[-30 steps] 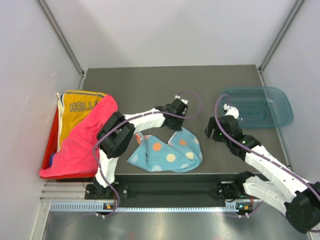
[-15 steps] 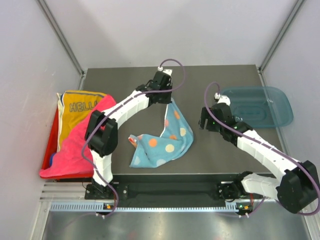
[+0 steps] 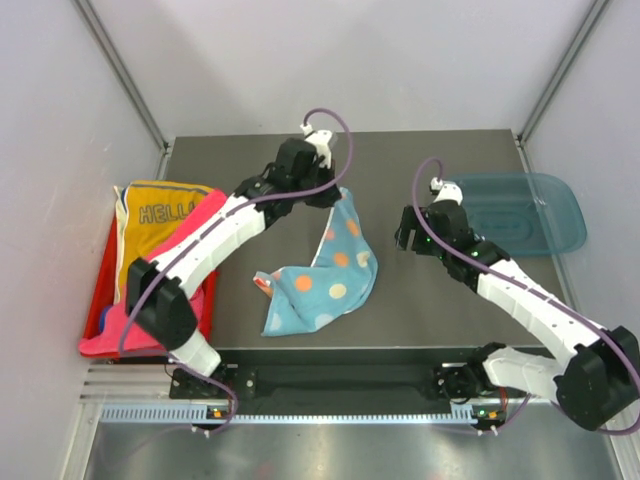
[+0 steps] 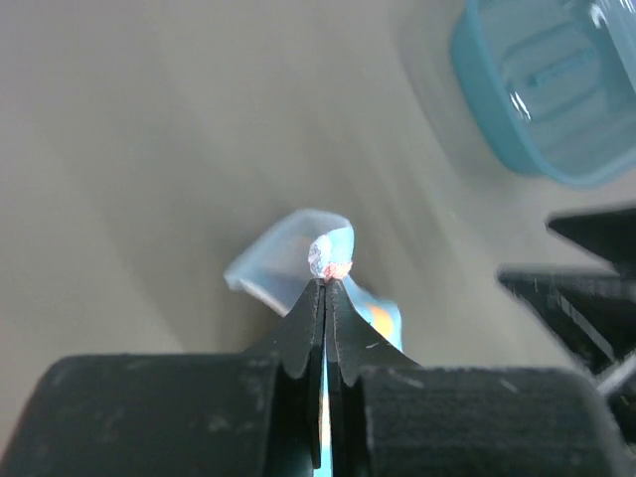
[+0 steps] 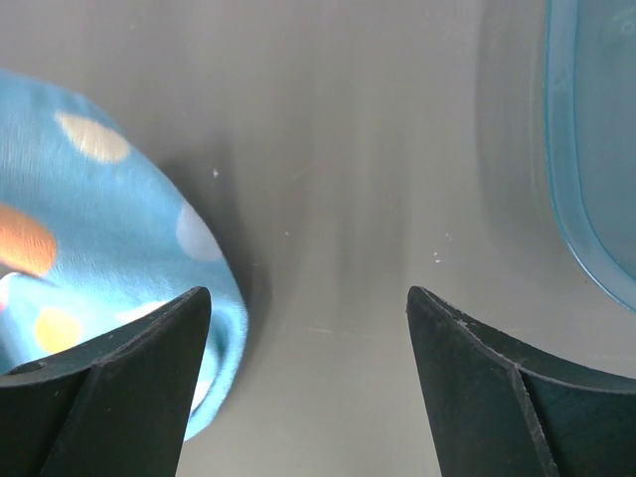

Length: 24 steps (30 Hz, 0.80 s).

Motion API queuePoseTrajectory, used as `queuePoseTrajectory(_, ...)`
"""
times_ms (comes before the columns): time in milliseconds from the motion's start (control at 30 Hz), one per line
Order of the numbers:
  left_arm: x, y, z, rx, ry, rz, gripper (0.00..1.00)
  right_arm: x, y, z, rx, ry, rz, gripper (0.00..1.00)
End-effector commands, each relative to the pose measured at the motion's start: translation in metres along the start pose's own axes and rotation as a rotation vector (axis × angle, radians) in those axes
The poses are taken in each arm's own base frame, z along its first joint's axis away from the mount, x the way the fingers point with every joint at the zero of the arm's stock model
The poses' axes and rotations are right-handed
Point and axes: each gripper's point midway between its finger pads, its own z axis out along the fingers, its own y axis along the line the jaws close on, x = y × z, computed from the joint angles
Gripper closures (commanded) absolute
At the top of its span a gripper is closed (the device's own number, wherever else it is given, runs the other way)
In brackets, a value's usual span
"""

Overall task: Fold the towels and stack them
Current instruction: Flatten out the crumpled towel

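A light blue towel with orange and cream dots (image 3: 330, 275) is stretched over the middle of the table. My left gripper (image 3: 332, 196) holds its far corner up, shut on it. In the left wrist view the jaws (image 4: 326, 282) are pressed together, with the towel's corner (image 4: 333, 246) sticking out above them. To the towel's right, my right gripper (image 3: 408, 240) hovers open and empty over bare table. In the right wrist view the towel's edge (image 5: 109, 229) lies just by the left finger of the right gripper (image 5: 308, 294). A pink towel (image 3: 165, 270) and a yellow "HELLO" towel (image 3: 158, 214) lie heaped at the left.
The heap sits in a red tray (image 3: 97, 300) at the table's left edge. A translucent teal bin (image 3: 520, 215) stands at the right, its rim also in the right wrist view (image 5: 581, 169). Grey walls close in the table.
My left gripper has carried the dotted towel's corner up and towards the back left, stretching the cloth out. The right gripper has moved forward and towards the towel, opening slightly wider.
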Motion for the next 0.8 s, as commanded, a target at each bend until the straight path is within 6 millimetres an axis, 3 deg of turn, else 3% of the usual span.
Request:
queuePoseTrajectory(0,0.004,-0.009,-0.033,0.035,-0.051,-0.058,1.00,-0.038,0.015,-0.011,-0.067,-0.109,0.028,0.20)
queuePoseTrajectory(33,0.023,0.002,-0.032,-0.011,-0.020,-0.082,1.00,-0.038,0.019,-0.011,-0.083,-0.105,0.027,0.20)
queuePoseTrajectory(100,0.037,0.010,-0.048,-0.065,-0.016,-0.161,1.00,-0.033,0.021,-0.009,-0.099,-0.087,0.026,0.20)
queuePoseTrajectory(133,0.067,0.018,-0.048,-0.092,0.035,-0.189,1.00,-0.031,0.023,-0.008,-0.108,-0.081,0.025,0.20)
queuePoseTrajectory(200,0.086,0.025,-0.062,-0.137,0.024,-0.263,1.00,-0.024,0.026,-0.002,-0.116,-0.062,0.020,0.21)
queuePoseTrajectory(233,0.123,0.040,-0.062,-0.196,0.080,-0.292,1.00,-0.022,0.029,-0.001,-0.128,-0.053,0.017,0.21)
queuePoseTrajectory(300,0.141,0.044,-0.077,-0.209,0.056,-0.380,1.00,-0.018,0.034,0.004,-0.139,-0.035,0.004,0.21)
queuePoseTrajectory(333,0.173,0.055,-0.079,-0.248,0.094,-0.422,1.00,-0.016,0.037,0.005,-0.145,-0.028,-0.003,0.21)
queuePoseTrajectory(400,0.182,0.065,-0.094,-0.283,0.048,-0.456,1.00,-0.015,0.047,0.011,-0.167,-0.007,-0.023,0.21)
queuePoseTrajectory(433,0.205,0.077,-0.100,-0.336,0.077,-0.475,1.00,-0.014,0.051,0.013,-0.174,0.004,-0.036,0.21)
queuePoseTrajectory(467,0.201,0.082,-0.109,-0.353,0.027,-0.496,1.00,-0.019,0.064,0.012,-0.197,-0.001,-0.051,0.22)
queuePoseTrajectory(500,0.213,0.089,-0.114,-0.386,0.035,-0.512,1.00,-0.012,0.066,0.021,-0.189,0.028,-0.075,0.22)
queuePoseTrajectory(567,0.216,0.095,-0.123,-0.407,-0.001,-0.549,1.00,-0.018,0.086,0.023,-0.222,0.027,-0.105,0.22)
queuePoseTrajectory(733,0.233,0.109,-0.137,-0.496,-0.017,-0.641,1.00,0.000,0.125,0.047,-0.285,0.102,-0.244,0.22)
queuePoseTrajectory(767,0.234,0.110,-0.140,-0.497,-0.029,-0.650,1.00,-0.005,0.140,0.046,-0.312,0.095,-0.266,0.23)
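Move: The towel's lying part is centred about 13 cm back, 7 cm left and 22 cm below the left hand, which already holds a lifted corner. The towel's loose left corner lies about 10 cm back and 19 cm left of this hand, the red bin about 7 cm back and 44 cm left, both near table height. From the right hand, the lying part is some 5 cm back, 20 cm left and 13 cm down; the teal bin is some 16 cm ahead, 25 cm right and 12 cm down. The towel's lifted corner, still pinched in the shut left fingers, is swept swiftly back, left and down, roughly 17 cm each way back and left, to just behind the loose left corner; the wrist turns counter-clockwise and tips down on the way. The open, empty right hand travels left about 10 cm towards the towel, mostly late, edging slightly forward. ##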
